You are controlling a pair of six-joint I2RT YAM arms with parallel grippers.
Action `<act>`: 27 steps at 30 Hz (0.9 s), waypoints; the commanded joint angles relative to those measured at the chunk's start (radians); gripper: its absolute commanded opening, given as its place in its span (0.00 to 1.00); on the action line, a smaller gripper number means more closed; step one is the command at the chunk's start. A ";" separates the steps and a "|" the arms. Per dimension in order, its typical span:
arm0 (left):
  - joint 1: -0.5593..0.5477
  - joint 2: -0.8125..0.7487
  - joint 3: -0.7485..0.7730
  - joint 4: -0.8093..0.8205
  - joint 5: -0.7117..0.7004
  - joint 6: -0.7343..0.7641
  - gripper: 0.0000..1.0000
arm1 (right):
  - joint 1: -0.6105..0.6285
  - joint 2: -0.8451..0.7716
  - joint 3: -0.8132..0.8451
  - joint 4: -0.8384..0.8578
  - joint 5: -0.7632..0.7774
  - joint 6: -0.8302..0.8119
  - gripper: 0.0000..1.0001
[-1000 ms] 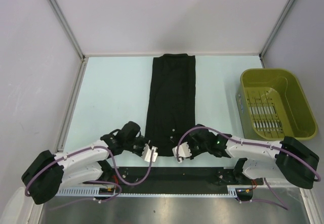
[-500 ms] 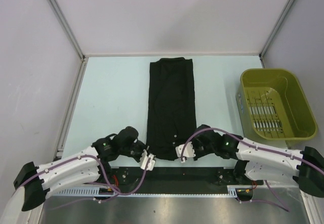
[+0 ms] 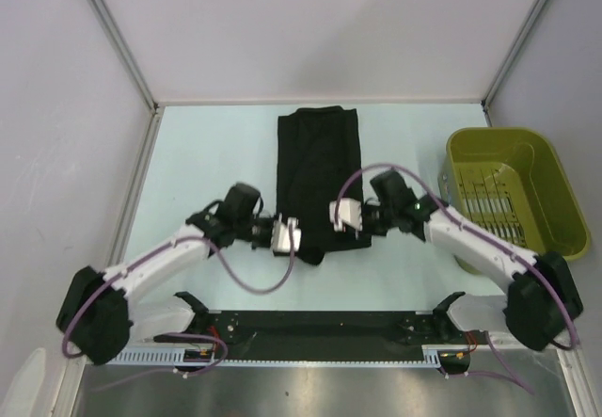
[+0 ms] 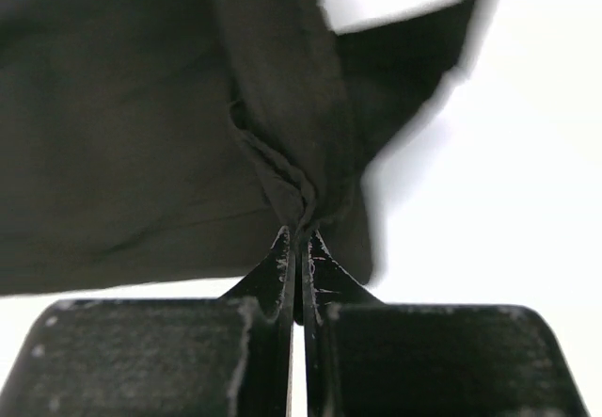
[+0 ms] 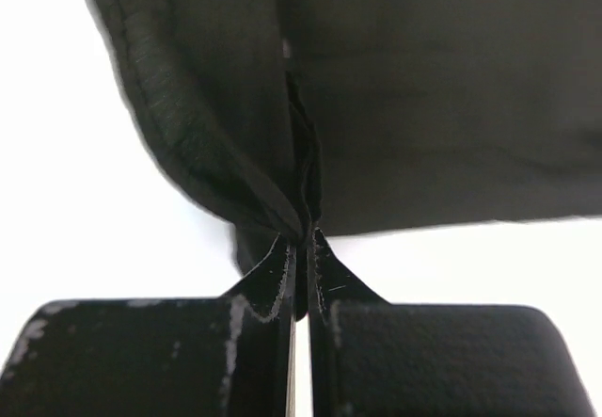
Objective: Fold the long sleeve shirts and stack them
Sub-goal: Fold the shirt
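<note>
One black long sleeve shirt [image 3: 317,158] lies as a narrow strip down the middle of the table, its near end lifted and doubled back. My left gripper [image 3: 293,233] is shut on the shirt's near left corner, and the pinched hem [image 4: 299,205] rises from between the fingertips. My right gripper [image 3: 337,213] is shut on the near right corner, where bunched fabric [image 5: 299,200] is clamped. Both grippers hover over the middle of the table with the cloth [image 3: 310,248] sagging between them.
An olive-green plastic basket [image 3: 546,158] stands at the right side of the table. White walls with metal posts [image 3: 118,36] close in the back and sides. The black rail [image 3: 310,328] with the arm bases runs along the near edge.
Both grippers shut on the shirt's near corners at the front edge, then lifted them and carried them away from the bases toward the middle. The shirt's visible length has shortened.
</note>
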 commanded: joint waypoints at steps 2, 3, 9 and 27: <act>0.174 0.285 0.337 0.025 0.112 -0.047 0.00 | -0.175 0.212 0.316 -0.021 -0.122 -0.110 0.00; 0.189 0.331 0.381 0.025 0.112 -0.053 0.00 | -0.208 0.302 0.359 -0.025 -0.136 -0.127 0.00; 0.291 0.690 0.695 0.033 0.096 -0.139 0.00 | -0.307 0.607 0.694 -0.031 -0.164 -0.155 0.00; 0.360 0.962 0.970 0.039 -0.036 -0.318 0.39 | -0.367 0.897 0.946 0.032 -0.058 -0.005 0.55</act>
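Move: Both hands already hold the shirt's near edge, lifted about 7 cm off the table. The landing spot for each grip, on the shirt's flat part, is straight ahead: about 27 cm from the left hand, 25 cm from the right, and 6 to 7 cm lower. The middle of the shirt's far edge lies some 45 cm ahead, 13 cm right of the left hand and 14 cm left of the right. The green bin is roughly 46 cm right and 10 cm ahead of the right hand. Both hands carry the near edge about 26 cm forward over the shirt, up then down, and part open. ##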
